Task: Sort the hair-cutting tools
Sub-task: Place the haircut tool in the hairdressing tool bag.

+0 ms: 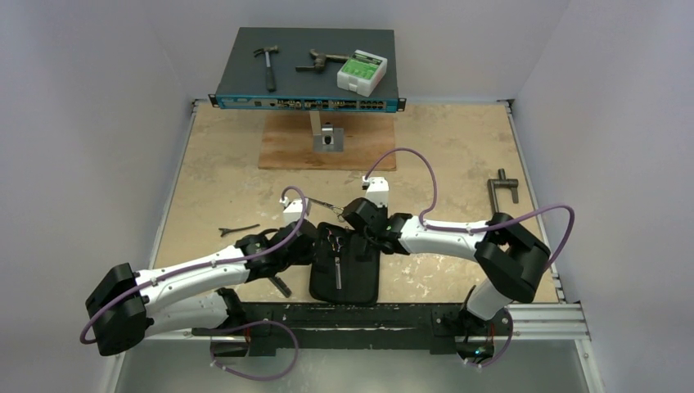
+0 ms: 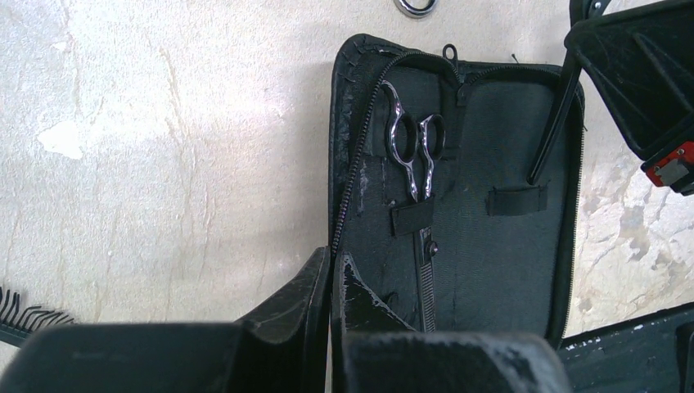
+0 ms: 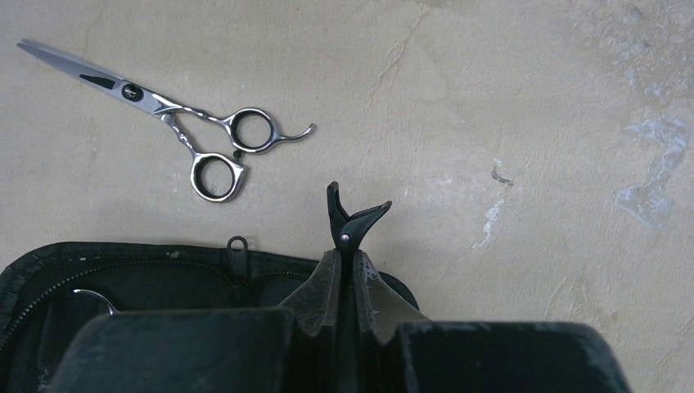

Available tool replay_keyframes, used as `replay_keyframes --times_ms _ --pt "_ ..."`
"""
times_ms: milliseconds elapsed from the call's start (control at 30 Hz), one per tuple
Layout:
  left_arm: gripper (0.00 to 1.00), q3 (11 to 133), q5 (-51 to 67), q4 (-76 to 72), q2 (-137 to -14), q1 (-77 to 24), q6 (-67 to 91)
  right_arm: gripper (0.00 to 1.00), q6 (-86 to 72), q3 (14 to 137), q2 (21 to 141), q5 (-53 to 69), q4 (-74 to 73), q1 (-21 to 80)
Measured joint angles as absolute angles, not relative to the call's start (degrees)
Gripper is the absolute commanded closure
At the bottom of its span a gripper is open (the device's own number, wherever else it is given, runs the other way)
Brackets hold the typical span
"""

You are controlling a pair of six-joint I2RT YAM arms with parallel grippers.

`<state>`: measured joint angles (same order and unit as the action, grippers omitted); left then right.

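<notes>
A black zip case [image 1: 344,264] lies open on the table between my grippers. One silver scissors [image 2: 413,160] sits strapped inside it. A second silver scissors [image 3: 176,123] lies loose on the table just beyond the case [image 3: 123,274]. My left gripper [image 2: 334,266] is shut on the case's left zipper edge [image 2: 348,184]. My right gripper [image 3: 348,262] is shut on a thin black hair clip [image 3: 350,219]. The clip's pointed end [image 2: 552,123] reaches down into the case's right half near a strap loop. Black comb teeth [image 2: 20,315] show at the left.
Another thin black clip [image 1: 237,230] lies on the table left of the case. A grey T-shaped bar [image 1: 503,190] lies at the right. A raised blue-grey box [image 1: 309,65] at the back carries a hammer [image 1: 268,64], a rusty tool [image 1: 321,60] and a green-white box [image 1: 362,72].
</notes>
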<state>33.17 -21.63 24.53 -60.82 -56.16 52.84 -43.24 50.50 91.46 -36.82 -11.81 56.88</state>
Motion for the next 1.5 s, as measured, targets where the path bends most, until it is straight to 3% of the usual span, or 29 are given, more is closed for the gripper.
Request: replay_keyframes --times_ms 700,1500 --pt "1.00 33.3 -22.9 24.9 -60.1 -56.5 54.2 1.00 -41.7 48.3 93.3 -36.2 -8.6 59.5" --pt "1.00 33.3 -29.2 29.8 -57.3 -59.0 63.2 1.00 -55.0 45.7 90.4 -28.9 -12.3 63.7"
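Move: The right hand holds the black hair clip by its hinged end, with the free end pointing back towards the robot. The bag's empty elastic loop, where the clip is to go, lies about 7 cm back, 1 cm left and 4 cm below. The scissors already in the bag lie some 6 cm left of the loop and 1 cm nearer; the loose scissors lie about 5 cm ahead and 9 cm left of the hand. From the left hand, pinching the bag's left edge, the loop is about 11 cm right, 2 cm ahead and 3 cm lower. After a slight nudge forward, the right hand draws the hair clip back towards the robot by about 7 cm, sinking and drifting left some 3 cm each, tipping the fingers a little further down, and slides its free end under the elastic loop with the grip kept shut. The left hand keeps its pinch on the bag's left edge, easing about 1 cm left and up while turning nearly 10 degrees counter-clockwise. ##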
